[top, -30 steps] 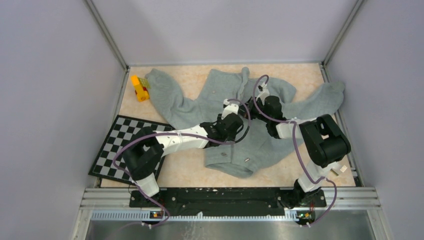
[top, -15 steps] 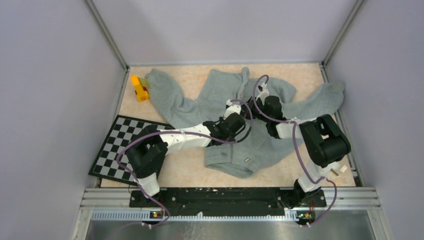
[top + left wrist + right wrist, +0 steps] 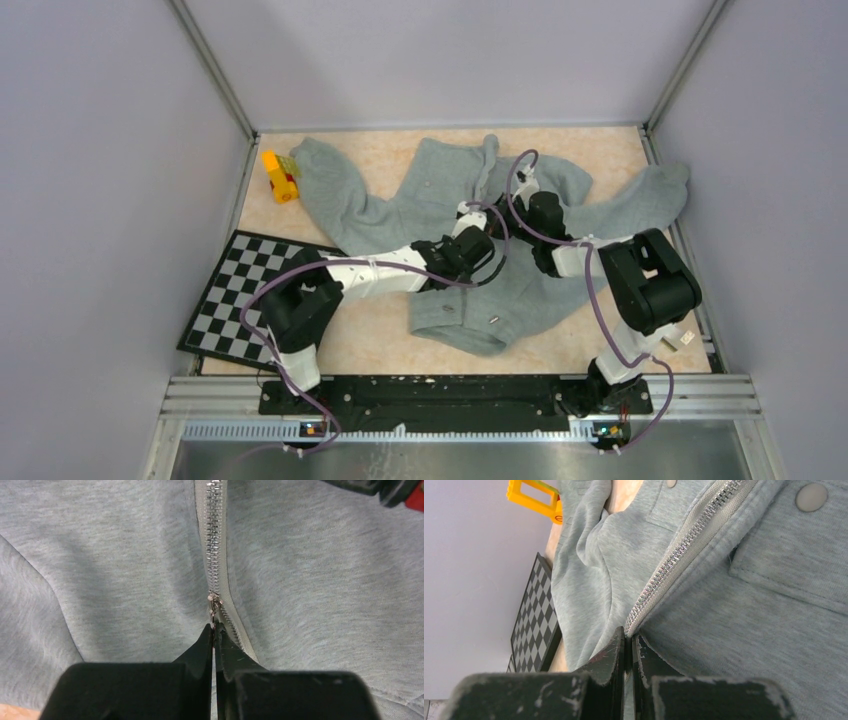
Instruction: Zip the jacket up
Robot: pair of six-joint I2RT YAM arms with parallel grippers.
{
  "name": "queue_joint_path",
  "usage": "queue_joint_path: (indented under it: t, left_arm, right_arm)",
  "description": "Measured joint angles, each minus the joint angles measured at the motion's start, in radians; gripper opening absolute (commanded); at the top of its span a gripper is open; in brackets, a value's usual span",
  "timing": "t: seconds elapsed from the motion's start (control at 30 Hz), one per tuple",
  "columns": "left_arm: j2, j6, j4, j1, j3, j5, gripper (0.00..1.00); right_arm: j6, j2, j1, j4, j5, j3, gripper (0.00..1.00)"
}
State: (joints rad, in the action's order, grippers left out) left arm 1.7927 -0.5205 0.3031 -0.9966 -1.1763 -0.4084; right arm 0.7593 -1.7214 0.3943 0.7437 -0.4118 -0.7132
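The grey jacket point(image 3: 430, 190) lies spread on the table with its sleeves out to both sides. My left gripper point(image 3: 478, 214) is over the centre front. In the left wrist view it point(image 3: 214, 629) is shut on the pull tab of the zipper slider point(image 3: 214, 600), and the metal zipper teeth point(image 3: 215, 540) run on ahead of it. My right gripper point(image 3: 506, 216) is a little farther back than the left one. In the right wrist view it point(image 3: 628, 636) is shut on the jacket's zipper edge point(image 3: 674, 560), beside a flap pocket with a snap button point(image 3: 811, 497).
A yellow toy point(image 3: 280, 175) lies at the back left by the sleeve end and also shows in the right wrist view point(image 3: 534, 497). A chessboard point(image 3: 235, 290) lies at the left beside the left arm. Grey walls close in the table on three sides.
My left arm has closed its gripper on the zipper pull. The right arm has stayed put.
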Motion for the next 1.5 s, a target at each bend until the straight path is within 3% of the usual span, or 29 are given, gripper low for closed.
queue_joint_path:
  t: [0.3, 0.47, 0.7, 1.0, 1.03, 1.1, 1.23, 1.27, 1.37, 1.5]
  left_arm:
    - [-0.005, 0.042, 0.166, -0.055, -0.056, 0.027, 0.00]
    - [-0.129, 0.067, 0.203, -0.135, 0.037, 0.117, 0.00]
    - [-0.328, 0.021, 0.151, -0.154, 0.184, 0.284, 0.00]
    - [-0.321, -0.086, 0.145, -0.294, 0.253, 0.378, 0.00]
    - [-0.321, -0.094, 0.151, -0.308, 0.257, 0.390, 0.04]
    - [-0.322, -0.109, 0.182, -0.333, 0.263, 0.393, 0.34]
    - [-0.338, -0.125, 0.232, -0.325, 0.258, 0.344, 0.68]
    - [-0.357, -0.129, 0.237, -0.320, 0.258, 0.328, 0.73]
    - [-0.460, -0.124, 0.225, -0.309, 0.262, 0.286, 0.83]
    - [-0.688, -0.077, 0.139, -0.289, 0.290, 0.233, 0.93]
  right_arm:
    - [0.003, 0.008, 0.001, -0.093, 0.061, -0.029, 0.00]
    - [0.018, 0.015, 0.003, -0.126, 0.073, -0.049, 0.00]
    - [0.031, 0.039, 0.004, -0.151, 0.105, -0.051, 0.00]
    - [0.040, 0.039, 0.008, -0.190, 0.137, -0.078, 0.01]
    - [0.035, 0.039, 0.007, -0.190, 0.138, -0.083, 0.09]
    - [0.008, 0.039, 0.004, -0.195, 0.130, -0.101, 0.28]
    - [-0.061, 0.060, 0.004, -0.275, 0.129, -0.109, 0.50]
    - [-0.089, 0.083, 0.005, -0.330, 0.139, -0.109, 0.52]
    - [-0.168, 0.188, 0.010, -0.512, 0.182, -0.111, 0.74]
    - [-0.259, 0.421, 0.016, -0.750, 0.238, -0.111, 0.75]
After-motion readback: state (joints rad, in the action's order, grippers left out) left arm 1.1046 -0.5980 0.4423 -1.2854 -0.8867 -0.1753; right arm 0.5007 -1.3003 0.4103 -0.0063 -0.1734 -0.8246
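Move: The left fingers already pinch the zip pull, the slider just ahead of them. The zip's collar end lies about 17 cm back, 1 cm left and 3 cm lower. The left metal tab is roughly 13 cm back and 5 cm left, the right one 15 cm back and 4 cm right. From the right hand, already pinching the closed zip, the collar end is some 27 cm back, 2 cm left and 8 cm below. Pinching the zip pull, the left hand draws it straight back towards the collar, quickly, some 22 cm, turning about 25 degrees clockwise; the right keeps its pinch on the closed zip, easing forward a couple of centimetres. Both then open: the left rises about 11 cm, easing forward, and the right backs off rightward and up, rolling. ##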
